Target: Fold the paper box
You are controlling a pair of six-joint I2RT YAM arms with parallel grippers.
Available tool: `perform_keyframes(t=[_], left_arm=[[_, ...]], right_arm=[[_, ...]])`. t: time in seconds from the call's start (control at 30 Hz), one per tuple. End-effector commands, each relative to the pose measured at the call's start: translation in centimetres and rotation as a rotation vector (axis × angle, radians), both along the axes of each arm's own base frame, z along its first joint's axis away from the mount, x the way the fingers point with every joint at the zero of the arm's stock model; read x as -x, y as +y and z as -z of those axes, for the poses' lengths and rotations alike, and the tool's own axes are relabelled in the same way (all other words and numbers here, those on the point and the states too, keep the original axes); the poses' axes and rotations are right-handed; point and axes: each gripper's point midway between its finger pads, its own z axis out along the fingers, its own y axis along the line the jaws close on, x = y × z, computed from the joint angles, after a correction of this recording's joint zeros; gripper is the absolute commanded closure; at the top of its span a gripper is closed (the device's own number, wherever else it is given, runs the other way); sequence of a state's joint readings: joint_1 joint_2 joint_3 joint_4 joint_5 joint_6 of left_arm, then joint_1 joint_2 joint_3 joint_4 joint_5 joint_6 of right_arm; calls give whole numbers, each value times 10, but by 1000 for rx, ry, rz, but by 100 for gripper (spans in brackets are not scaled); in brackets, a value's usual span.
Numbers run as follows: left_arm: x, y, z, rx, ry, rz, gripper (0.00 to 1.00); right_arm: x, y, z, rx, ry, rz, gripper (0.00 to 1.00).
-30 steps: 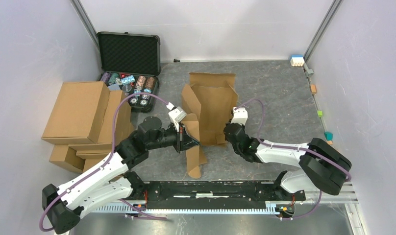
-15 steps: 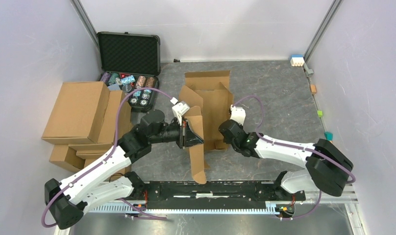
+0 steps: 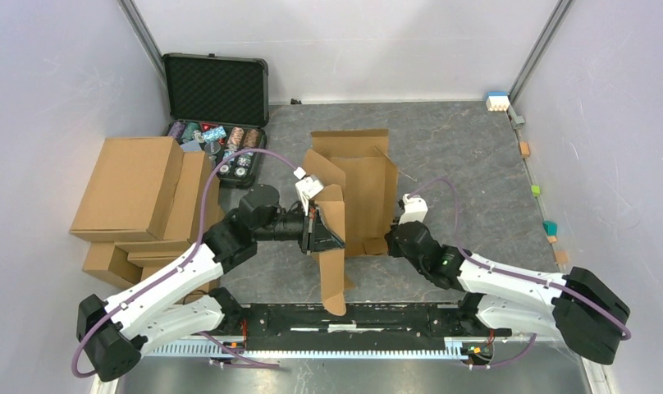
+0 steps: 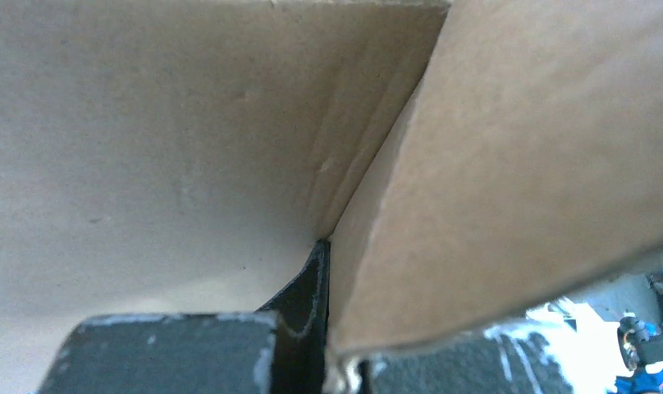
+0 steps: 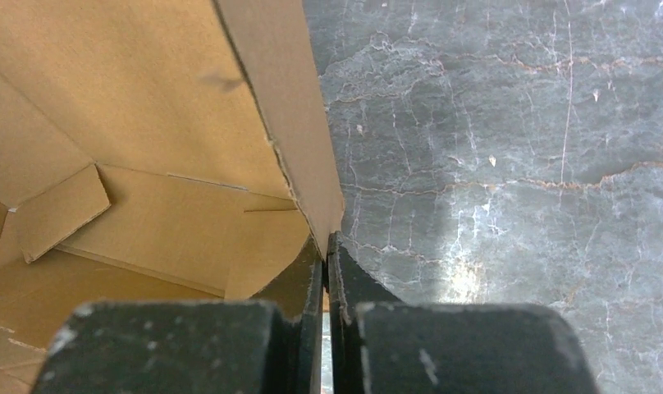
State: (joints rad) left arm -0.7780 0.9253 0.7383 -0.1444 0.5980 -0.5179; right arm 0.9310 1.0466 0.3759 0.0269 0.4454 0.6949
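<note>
The paper box point(image 3: 363, 185) is a half-formed brown cardboard sheet in the middle of the table, with its side walls raised and its back flap lying flat. My left gripper point(image 3: 322, 232) is shut on a long upright flap point(image 3: 335, 263) at the box's near left. That flap reaches down toward the table's near edge. In the left wrist view, cardboard point(image 4: 189, 148) fills nearly everything, and the left gripper point(image 4: 326, 263) pinches the flap's edge. My right gripper point(image 3: 387, 245) is at the near end of the right wall. Here the right gripper point(image 5: 326, 242) is shut on the wall's corner point(image 5: 312, 189).
A pile of ready-made brown cartons point(image 3: 139, 197) stands at the left. Behind it lies an open black case point(image 3: 216, 82) holding poker chips point(image 3: 234, 148). Small coloured blocks point(image 3: 498, 100) lie along the right wall. The arms' base rail point(image 3: 353, 316) runs along the near edge.
The left gripper carried the long flap slightly rightward. The right gripper slid back along the right wall to its near corner. The box shifted slightly.
</note>
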Motion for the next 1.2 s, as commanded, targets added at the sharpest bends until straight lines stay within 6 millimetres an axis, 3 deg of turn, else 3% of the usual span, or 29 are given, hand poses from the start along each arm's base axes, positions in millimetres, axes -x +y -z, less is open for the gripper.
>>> perform_keyframes(t=[0.0, 0.13, 0.3, 0.37, 0.57, 0.97, 1.17], left_arm=[[7, 3, 25, -73, -42, 29, 98], [10, 3, 28, -110, -56, 50, 98], [10, 5, 25, -151, -68, 81, 98], [10, 5, 25, -162, -63, 83, 98], [11, 4, 24, -154, -47, 83, 98], [11, 3, 27, -192, -22, 102, 98], [12, 3, 29, -196, -20, 107, 98]], right_arm=[[-7, 17, -14, -16, -83, -81, 98], [-8, 24, -17, 19, -137, -172, 94], [-3, 45, -33, 29, -238, -358, 79], [-4, 45, -36, 35, -263, -375, 74], [-14, 36, -33, 48, -281, -344, 74], [-13, 50, -42, -35, -285, -506, 40], [1, 61, -48, -81, -285, -642, 12]])
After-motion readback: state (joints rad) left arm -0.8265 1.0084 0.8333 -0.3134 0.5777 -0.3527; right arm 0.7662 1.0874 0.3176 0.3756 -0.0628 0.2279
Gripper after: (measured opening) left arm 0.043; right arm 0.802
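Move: The right hand pinches the near edge of the box's right side wall. The near corner flap lies about 4 cm to its left, level fore and aft, and 3 cm lower; the box floor's middle is some 11 cm ahead, 6 cm left and 5 cm below. From the left hand, which already grips the raised strip, the corner flap lies roughly 8 cm ahead, 8 cm right and 20 cm below. Right hand releases the side wall, opening wide, moves about 4 cm left towards the corner flap, turning counter-clockwise 30 degrees. ##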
